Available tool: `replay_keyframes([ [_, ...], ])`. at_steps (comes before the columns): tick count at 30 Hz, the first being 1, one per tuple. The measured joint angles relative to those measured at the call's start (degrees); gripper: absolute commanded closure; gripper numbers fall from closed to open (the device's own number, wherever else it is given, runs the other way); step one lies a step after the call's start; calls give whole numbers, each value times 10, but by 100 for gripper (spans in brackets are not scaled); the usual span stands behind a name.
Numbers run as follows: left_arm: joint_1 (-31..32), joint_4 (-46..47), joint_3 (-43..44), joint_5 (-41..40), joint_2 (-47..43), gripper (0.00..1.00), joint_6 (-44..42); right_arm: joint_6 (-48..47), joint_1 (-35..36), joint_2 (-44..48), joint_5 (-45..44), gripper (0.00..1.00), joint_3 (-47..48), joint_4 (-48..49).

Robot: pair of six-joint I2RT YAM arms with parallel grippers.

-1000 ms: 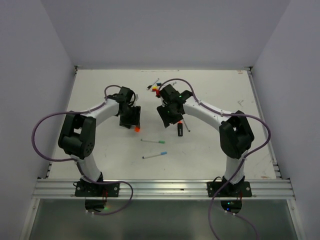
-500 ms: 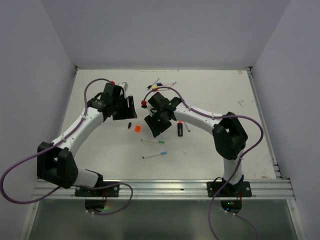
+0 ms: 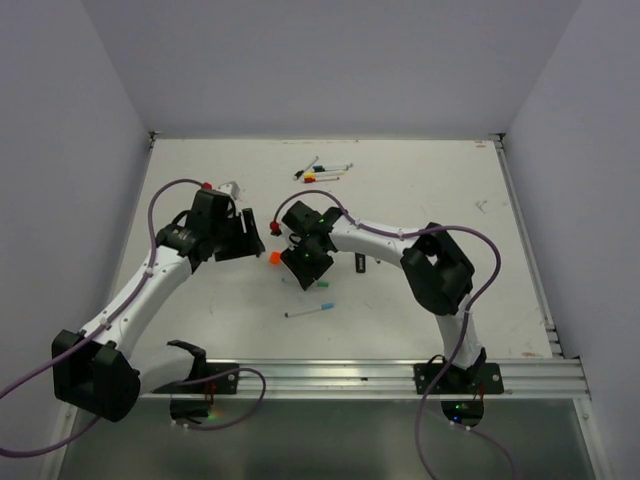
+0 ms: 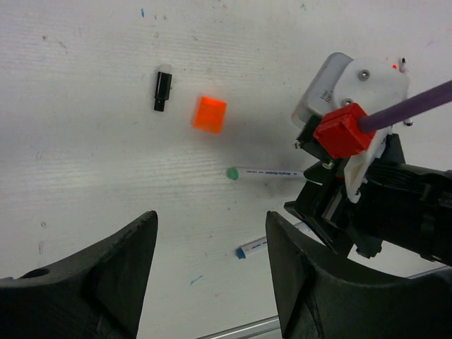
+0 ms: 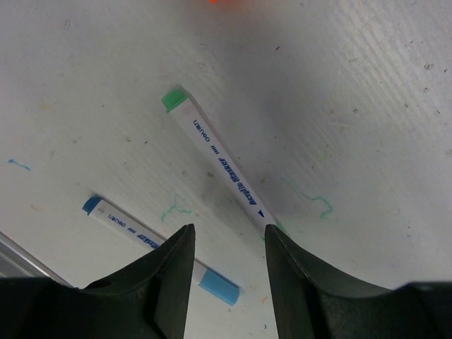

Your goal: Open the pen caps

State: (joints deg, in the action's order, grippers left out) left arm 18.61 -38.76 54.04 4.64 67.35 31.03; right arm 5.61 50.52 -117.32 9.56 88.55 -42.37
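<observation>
A chunky orange cap (image 3: 274, 257) lies loose on the table between my two grippers and shows again in the left wrist view (image 4: 210, 114). The left gripper (image 3: 246, 238) (image 4: 212, 220) is open and empty, hovering left of the cap. The right gripper (image 3: 300, 256) (image 5: 227, 233) is open, low over a thin white pen with a green end (image 5: 219, 166) (image 4: 272, 171) (image 3: 322, 285). A blue-capped pen (image 5: 152, 241) (image 3: 310, 311) lies nearer the front. The black highlighter body (image 3: 359, 262) rests to the right of the right gripper.
A small black piece with a pale end (image 4: 163, 87) lies left of the orange cap. Several more pens (image 3: 322, 172) sit in a cluster at the back of the table. Grey walls close in both sides, and a metal rail (image 3: 330, 375) runs along the near edge.
The right gripper has swung left and nearer, from beside the highlighter to over the green-ended pen. The left arm has stretched out to the left and its jaws have widened slightly. The orange cap has stayed put.
</observation>
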Motion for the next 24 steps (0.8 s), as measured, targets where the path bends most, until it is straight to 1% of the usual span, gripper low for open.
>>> replay_keyframes([
  [7, 0, 0, -15, 1, -40, 34, 13, -2, 5, -24, -31, 57, 6, 4],
  [17, -1, -3, -33, 9, -69, 34, 24, -6, 15, -39, -63, 65, 21, 1],
  [20, -1, -3, -33, 11, -72, 34, 26, -9, 19, -44, -73, 74, 27, -2],
  [23, -1, -3, -33, 12, -73, 34, 28, -11, 20, -46, -82, 90, 29, -1],
  [24, -1, -3, -33, 12, -73, 34, 29, -11, 20, -46, -83, 100, 29, -1],
])
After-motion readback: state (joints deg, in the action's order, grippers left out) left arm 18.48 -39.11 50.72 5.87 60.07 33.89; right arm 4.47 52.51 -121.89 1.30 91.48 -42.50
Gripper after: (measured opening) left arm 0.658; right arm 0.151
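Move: Just under the right hand lies the green pen: its middle is some 2 cm to the left, 1 cm ahead and 2 cm below, with its capped end to the right. The blue pen lies about 6 cm back and 1 cm left of that hand, the loose orange cap roughly 7 cm ahead and 9 cm left. From the left hand, the green pen is about 11 cm right, 2 cm back and 13 cm below. Sinking about 2 cm and easing some 1.5 cm forward, the right hand brings its half-open fingers down astride the green pen and closes them almost shut, pinching the barrel just short of its green cap. The empty left hand draws back about 2 cm and rises 1 cm, fingers still open. ##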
